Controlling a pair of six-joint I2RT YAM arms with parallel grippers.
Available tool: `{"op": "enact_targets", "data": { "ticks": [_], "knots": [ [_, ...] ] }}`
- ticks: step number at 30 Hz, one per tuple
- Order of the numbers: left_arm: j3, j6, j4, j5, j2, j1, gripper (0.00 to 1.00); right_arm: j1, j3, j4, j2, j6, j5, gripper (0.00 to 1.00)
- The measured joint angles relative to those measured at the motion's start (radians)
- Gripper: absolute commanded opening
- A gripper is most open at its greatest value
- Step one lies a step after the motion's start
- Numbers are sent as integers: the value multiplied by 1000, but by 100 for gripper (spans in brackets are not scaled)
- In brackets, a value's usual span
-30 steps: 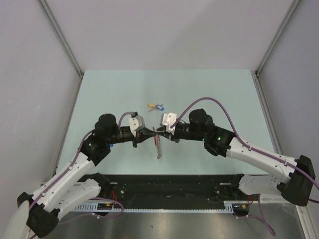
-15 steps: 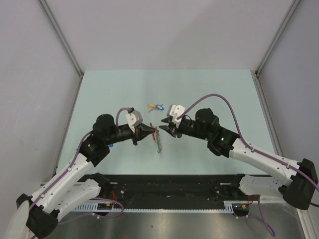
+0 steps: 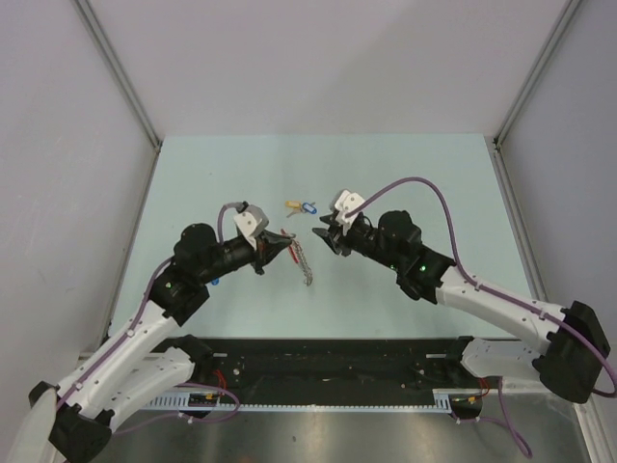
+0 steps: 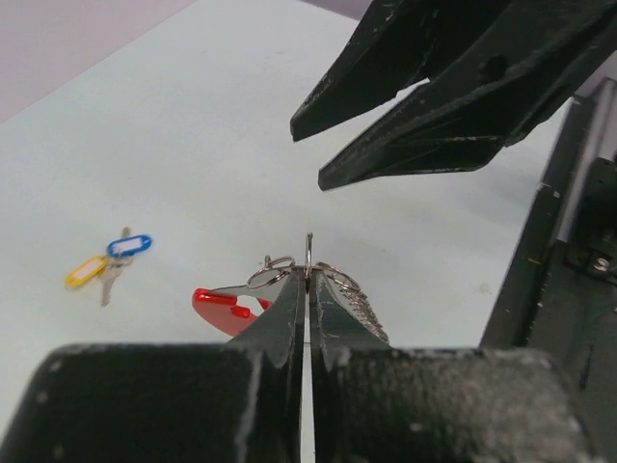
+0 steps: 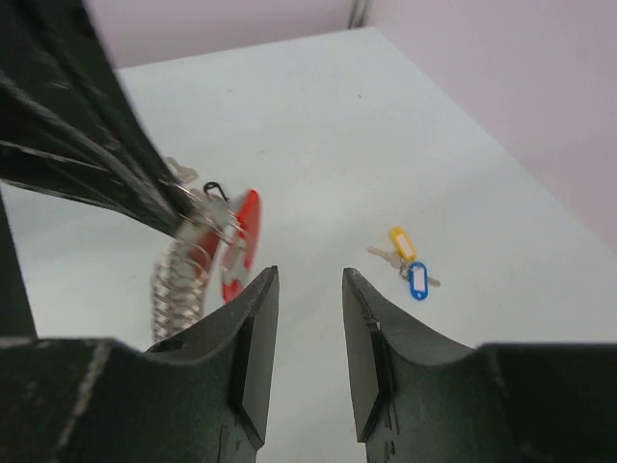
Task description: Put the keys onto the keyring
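My left gripper (image 3: 286, 242) (image 4: 308, 280) is shut on a thin wire ring of the keyring. The silvery chain (image 3: 306, 264) (image 4: 364, 307) and the red tag (image 4: 224, 310) hang below its tips. The same keyring (image 5: 236, 247) shows at the left of the right wrist view. My right gripper (image 3: 321, 236) (image 5: 310, 282) stands open just right of the keyring, apart from it, with nothing between its fingers. The keys (image 3: 302, 205) (image 4: 108, 267) (image 5: 406, 261), one with a yellow cap and one with a blue cap, lie together on the table just beyond both grippers.
The pale green table (image 3: 405, 183) is closed in by grey walls with metal posts (image 3: 120, 72) at left and right. A black rail (image 3: 318, 359) runs along the near edge. A small blue thing (image 3: 212, 283) lies half hidden under the left arm.
The right gripper has opened and moved farther from the bases and slightly to the right, away from the keyring. The left gripper, still shut on the keyring, has shifted slightly left and farther from the bases.
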Motion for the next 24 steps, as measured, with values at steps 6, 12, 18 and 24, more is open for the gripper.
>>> {"op": "enact_targets", "data": {
  "ticks": [6,12,18,24],
  "knots": [
    [0,-3,-63,-217,-73,3,1,-151,14,44,179,103,21,38],
    [-7,-2,-106,-389,-114,30,0,-229,127,29,443,165,28,38],
    [-14,13,-129,-472,-101,77,0,-250,342,7,696,152,11,39],
    [-32,34,-138,-517,-100,80,0,-253,552,-56,918,139,2,38]
  ]
}}
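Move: Ahead of the right hand by about 25 cm, some 4 cm to its left and 27 cm below, lies the blue-tagged key on the table; the yellow-tagged key is about 4 cm farther left and 2 cm farther out than that. The keyring, gripped in the left fingers, hangs roughly 6 cm left of the right hand and 3 cm nearer the base. From the left hand the blue-tagged key is about 28 cm ahead, 4 cm to the right, 25 cm below. Diving forward and down together, the right hand travels about 20 cm each way, first easing slightly right and then left, to come low over the tagged keys; its wrist tips the fingers downward and its part-open fingers stay as they are. Meanwhile the left hand keeps its pinch on the keyring and draws away from it, some 10 cm left and 5 cm forward, turning about 30 degrees counter-clockwise. ##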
